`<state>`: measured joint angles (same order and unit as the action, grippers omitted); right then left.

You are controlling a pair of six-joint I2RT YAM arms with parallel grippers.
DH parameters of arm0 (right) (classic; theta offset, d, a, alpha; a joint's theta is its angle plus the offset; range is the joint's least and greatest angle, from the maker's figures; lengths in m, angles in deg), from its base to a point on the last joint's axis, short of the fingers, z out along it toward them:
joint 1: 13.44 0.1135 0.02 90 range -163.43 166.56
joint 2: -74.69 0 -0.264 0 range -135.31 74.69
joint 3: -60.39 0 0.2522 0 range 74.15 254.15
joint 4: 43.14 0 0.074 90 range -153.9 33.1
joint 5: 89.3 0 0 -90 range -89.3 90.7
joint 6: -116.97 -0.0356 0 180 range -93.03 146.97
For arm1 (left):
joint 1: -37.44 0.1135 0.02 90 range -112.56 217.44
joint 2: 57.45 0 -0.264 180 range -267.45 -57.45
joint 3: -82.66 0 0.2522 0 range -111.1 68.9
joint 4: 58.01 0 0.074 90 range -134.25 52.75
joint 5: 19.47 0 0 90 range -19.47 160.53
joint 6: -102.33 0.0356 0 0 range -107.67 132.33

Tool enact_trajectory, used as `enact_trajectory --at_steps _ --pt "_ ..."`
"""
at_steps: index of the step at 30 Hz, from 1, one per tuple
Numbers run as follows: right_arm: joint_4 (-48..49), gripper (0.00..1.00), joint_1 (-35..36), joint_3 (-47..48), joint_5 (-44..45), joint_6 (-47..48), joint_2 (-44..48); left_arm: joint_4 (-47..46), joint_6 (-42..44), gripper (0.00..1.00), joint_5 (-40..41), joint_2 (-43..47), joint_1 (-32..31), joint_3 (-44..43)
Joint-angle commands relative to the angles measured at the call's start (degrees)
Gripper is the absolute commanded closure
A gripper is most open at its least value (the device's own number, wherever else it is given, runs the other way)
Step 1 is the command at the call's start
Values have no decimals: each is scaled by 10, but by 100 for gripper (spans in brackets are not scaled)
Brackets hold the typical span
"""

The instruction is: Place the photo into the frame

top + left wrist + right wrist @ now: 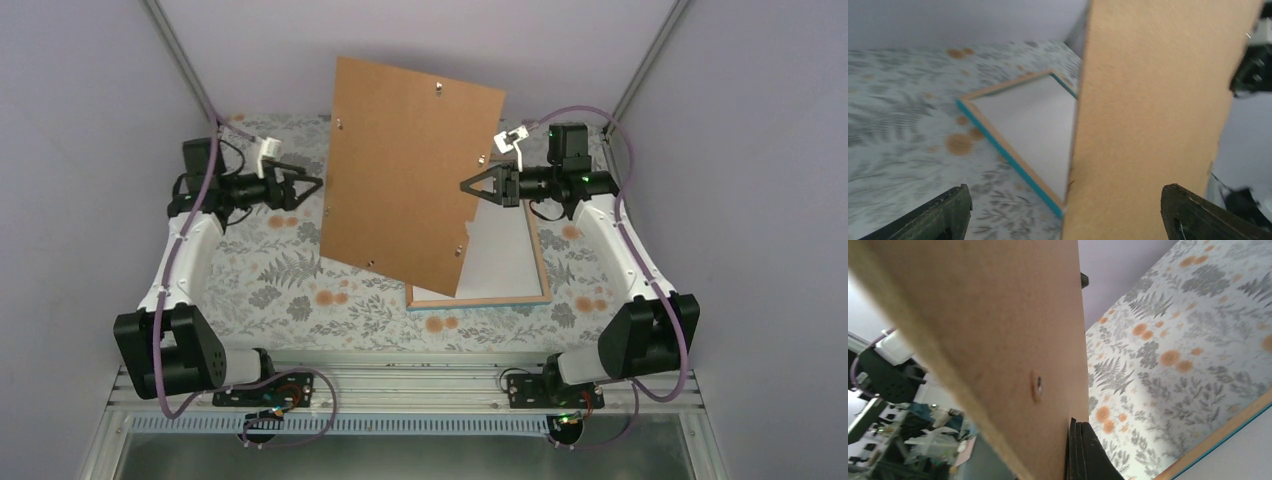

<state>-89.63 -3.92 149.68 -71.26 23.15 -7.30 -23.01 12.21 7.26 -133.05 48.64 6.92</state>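
Observation:
The frame (480,297) lies on the table with its pale wood back up and a teal edge showing (1003,150). A white sheet (500,255) fills it; I cannot tell whether this is the photo's plain back. No printed side of the photo shows. My right gripper (466,186) is shut on the right edge of a brown backing board (410,170), holding it tilted up above the frame's left part. In the right wrist view its fingers (1083,450) pinch the board (998,340). My left gripper (318,184) hovers open just left of the board (1148,125), gripping nothing.
A floral cloth (280,280) covers the table. Grey walls close in the back and both sides. Small metal tabs (439,88) sit along the board's edges. The board hides the frame's left half from above.

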Motion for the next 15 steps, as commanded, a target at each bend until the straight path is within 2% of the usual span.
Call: enact_trajectory --at_steps 1,4,9,15 --pt "-46 96 -27 -26 -120 59 23 110 164 7 -53 4 -49 -10" --pt "-96 96 -35 -35 -135 112 31 123 179 9 -98 0 -55 -9" --pt "-152 96 -40 -35 -170 162 33 163 195 19 -125 -22 -95 -35" --pt "-139 97 -45 -57 -190 149 35 158 172 41 -171 -21 -113 -26"
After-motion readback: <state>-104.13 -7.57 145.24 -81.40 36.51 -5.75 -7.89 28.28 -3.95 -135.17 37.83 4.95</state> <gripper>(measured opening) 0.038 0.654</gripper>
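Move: The backboard hangs in the right hand by its right edge; its left edge is about 3 cm to the right of the open left hand, roughly level with it in reach and height. From the right hand that left edge is some 26 cm to the left. The frame lies on the table about 28 cm below and 35 cm right of the left hand, level with it; from the right hand, 30 cm below, 5 cm right and 4 cm ahead. The backboard, still pinched by its right edge, is drawn back about 4 cm, a little right and down, by the right hand. The left hand travels right and back, some 10 cm in all, turning about 25 degrees clockwise to bring its fingers astride the board's free left edge, and they close to around two-thirds open, without visible contact yet. ##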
